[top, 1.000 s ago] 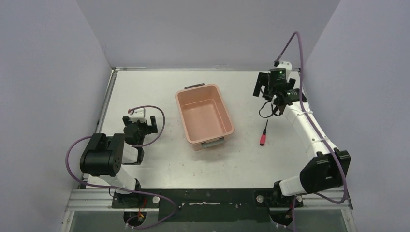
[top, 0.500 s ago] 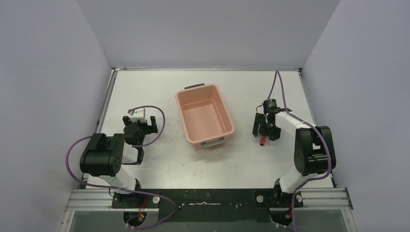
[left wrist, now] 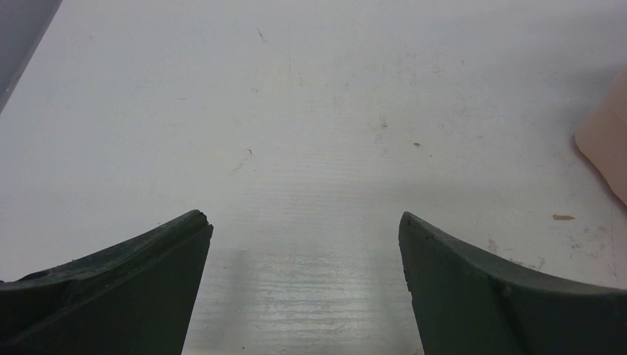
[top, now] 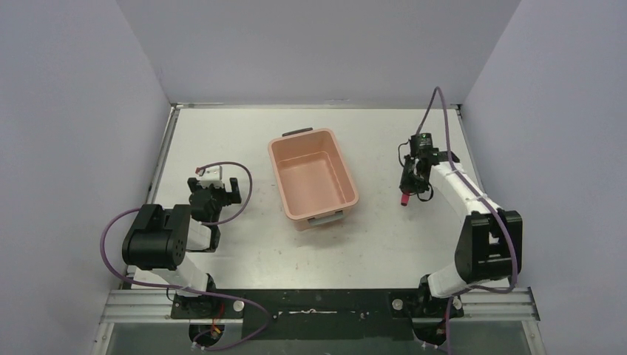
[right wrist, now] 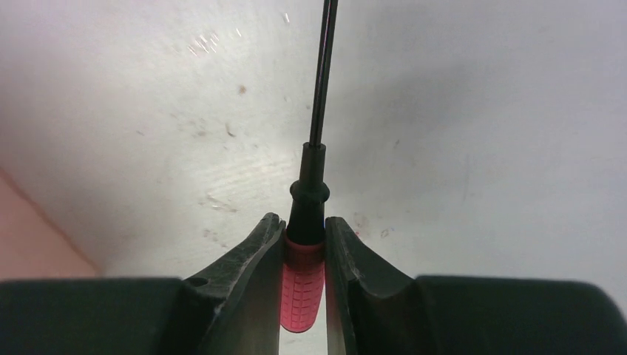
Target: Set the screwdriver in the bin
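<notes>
The screwdriver [right wrist: 303,285] has a red ribbed handle and a thin black shaft that points away from the wrist camera. My right gripper [right wrist: 304,225] is shut on that handle, one finger on each side. From above, the right gripper [top: 408,191] hangs to the right of the bin, and the red handle of the screwdriver [top: 404,200] shows just below it. The salmon-pink bin [top: 347,174] stands in the middle of the table with nothing inside. My left gripper [top: 214,194] rests low at the left, well away from the bin. Its jaws are open over bare table [left wrist: 304,222].
Lilac walls close in the white table on three sides. A corner of the bin [left wrist: 606,140] shows at the right edge of the left wrist view. Purple cables loop off both arms.
The right arm came down from the far right corner to the screwdriver and shut its jaws on the red handle, which now sits slightly farther back. The left arm has not moved.
</notes>
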`<state>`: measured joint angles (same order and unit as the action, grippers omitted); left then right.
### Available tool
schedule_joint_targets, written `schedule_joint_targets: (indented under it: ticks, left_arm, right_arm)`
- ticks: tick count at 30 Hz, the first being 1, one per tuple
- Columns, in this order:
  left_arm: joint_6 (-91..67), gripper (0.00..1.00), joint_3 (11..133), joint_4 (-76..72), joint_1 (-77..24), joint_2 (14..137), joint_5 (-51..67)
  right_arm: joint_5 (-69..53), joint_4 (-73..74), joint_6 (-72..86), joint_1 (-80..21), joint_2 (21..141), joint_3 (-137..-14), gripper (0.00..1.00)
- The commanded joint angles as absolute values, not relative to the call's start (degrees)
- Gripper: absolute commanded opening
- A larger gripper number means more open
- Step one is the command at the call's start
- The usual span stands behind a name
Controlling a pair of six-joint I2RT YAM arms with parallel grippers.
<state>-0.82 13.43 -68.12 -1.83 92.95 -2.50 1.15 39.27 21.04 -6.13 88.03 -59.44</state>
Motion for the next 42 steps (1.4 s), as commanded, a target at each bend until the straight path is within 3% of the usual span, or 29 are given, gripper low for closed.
schedule_joint_targets:
  ticks: [1, 8, 21, 35, 42]
  left_arm:
    - [-0.9, 0.97, 14.0, -70.8, -1.9, 92.5, -2.2]
    - [-0.8, 0.97, 14.0, -70.8, -1.9, 92.5, -2.1]
    - [-0.8, 0.97, 14.0, -70.8, -1.9, 92.5, -2.2]
    - [-0.8, 0.97, 14.0, -70.8, -1.9, 92.4, -2.1]
    - [-0.8, 0.97, 14.0, -70.8, -1.9, 92.5, -2.2]
  right_arm:
    - [6.1, 48.3, 20.1, -6.8, 80.1, -71.1, 0.0]
    - [7.9, 54.9, 21.9, -11.0, 79.2, -88.3, 0.0]
    - [11.5, 47.9, 22.4, -40.6, 94.6, -105.6, 0.0]
    - [0.8, 39.0, 23.0, -42.6, 118.5, -98.4, 0.0]
    - [-1.2, 35.7, 25.0, -42.8, 123.9, -95.5, 0.0]
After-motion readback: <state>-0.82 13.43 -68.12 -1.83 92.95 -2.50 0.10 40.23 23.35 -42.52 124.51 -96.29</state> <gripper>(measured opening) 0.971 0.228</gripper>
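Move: About 29 cm to the left of the right hand and 6 cm farther out lies the middle of the bin, roughly level with the fingers, which already hold the screwdriver clear of the table. The bin's right rim stands some 15 cm left, level fore and aft, about 5 cm higher; its near handle is 26 cm left, 8 cm back, 4 cm higher. For the left hand, the bin's middle is some 32 cm right, straight ahead 0 cm, at about its height. Lifting the screwdriver steeply by some 24 cm, the right hand swings left over the bin's right rim, then sinks into the bin, ending lower than it began. In all it goes about 28 cm left; the fingers tip outward on the rise and return to pointing steeply down, while the hand turns counter-clockwise and keeps its pinch on the handle. ##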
